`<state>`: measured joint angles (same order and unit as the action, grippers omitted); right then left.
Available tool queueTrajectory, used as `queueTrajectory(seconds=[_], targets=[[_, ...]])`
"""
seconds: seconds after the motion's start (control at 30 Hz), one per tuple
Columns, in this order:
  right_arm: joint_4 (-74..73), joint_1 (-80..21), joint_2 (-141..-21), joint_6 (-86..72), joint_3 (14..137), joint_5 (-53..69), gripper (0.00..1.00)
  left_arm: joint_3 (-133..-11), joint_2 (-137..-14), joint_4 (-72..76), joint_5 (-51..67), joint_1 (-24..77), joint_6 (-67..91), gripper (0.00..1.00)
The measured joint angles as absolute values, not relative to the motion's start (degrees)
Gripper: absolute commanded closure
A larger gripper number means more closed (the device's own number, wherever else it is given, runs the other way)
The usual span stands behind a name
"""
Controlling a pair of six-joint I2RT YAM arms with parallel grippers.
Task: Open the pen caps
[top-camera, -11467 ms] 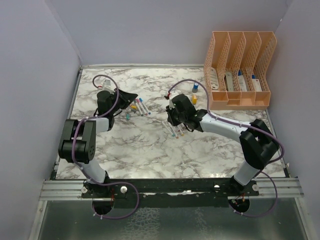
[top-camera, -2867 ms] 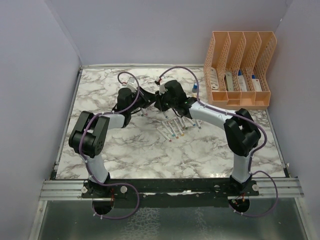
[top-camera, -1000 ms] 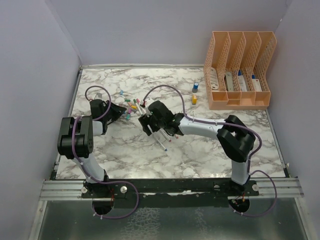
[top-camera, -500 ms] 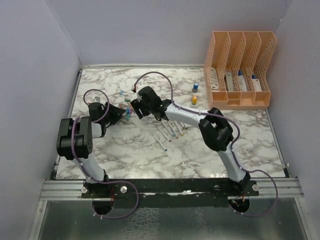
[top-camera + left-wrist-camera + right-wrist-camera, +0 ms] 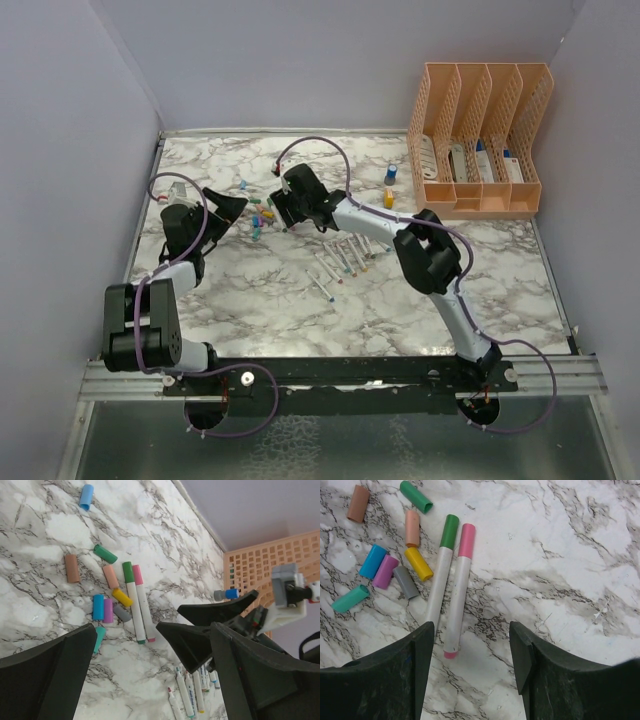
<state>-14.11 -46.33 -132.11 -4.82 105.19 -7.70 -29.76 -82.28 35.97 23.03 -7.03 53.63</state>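
Several loose pen caps (image 5: 418, 563) in mixed colours lie in a cluster left of centre (image 5: 258, 215), with a light blue one (image 5: 86, 496) apart. Beside them lie two white pens, capped, one with a green cap (image 5: 451, 530) and one with a pink cap (image 5: 466, 532). My right gripper (image 5: 470, 630) hovers open just above the tail ends of these two pens, holding nothing. My left gripper (image 5: 154, 627) stands wide open and empty to the left of the cluster, facing the right gripper (image 5: 275, 210). Several uncapped pens (image 5: 343, 262) lie in a row nearer the arms' bases.
An orange file organizer (image 5: 480, 140) stands at the back right. A small blue cylinder (image 5: 391, 174) and a yellow block (image 5: 388, 198) sit just left of it. Walls close in the marble table (image 5: 300, 310) on the left, back and right.
My left gripper has opened wide and drawn back to the left. My right gripper has moved toward the back and left from the uncapped row to above the two capped pens.
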Motion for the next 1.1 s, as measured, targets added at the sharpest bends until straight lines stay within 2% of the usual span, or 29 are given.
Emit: queueTrajectory(seconds=[0.27, 0.83, 0.97, 1.1], targets=[[-15.05, -46.33, -135.20, -4.12, 107.77, -7.68, 0.47, -28.58, -76.88, 35.94, 23.03, -7.05, 54.17, 0.01], [-16.64, -46.33, -139.02, -3.53, 112.05, -7.25, 0.56, -28.56, -76.66, 35.90, 23.03, -7.05, 55.22, 0.01], [-16.60, -46.33, -139.72, -3.60, 112.55, -6.74, 0.62, -28.56, -76.66, 35.90, 23.03, -7.07, 55.46, 0.01], [-16.53, -46.33, -139.83, -3.73, 112.60, -6.22, 0.82, -28.56, -76.66, 35.90, 23.05, -7.07, 55.75, 0.02]])
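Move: Below and just ahead of the right hand lies the pink-capped pen, its middle about 3 cm forward, 2 cm left and 5 cm down. The green-capped pen lies beside it, 2 cm farther left. The loose yellow cap is some 4 cm left of the pink-capped pen's middle, level with it; the grey cap is 5 cm left and 2 cm back of it. From the left hand that pen is roughly 4 cm ahead, 9 cm right and 11 cm down. Sinking about 3.5 cm with a small drift left, the right hand brings its tips down around the near half of the pink-capped pen's white barrel, one finger passing between the two pens, and narrows its gap by nearly half. By the end that finger touches the barrel; a full pinch can't be seen. The left hand, already wide open and empty, rises another 3 cm and then waits. ##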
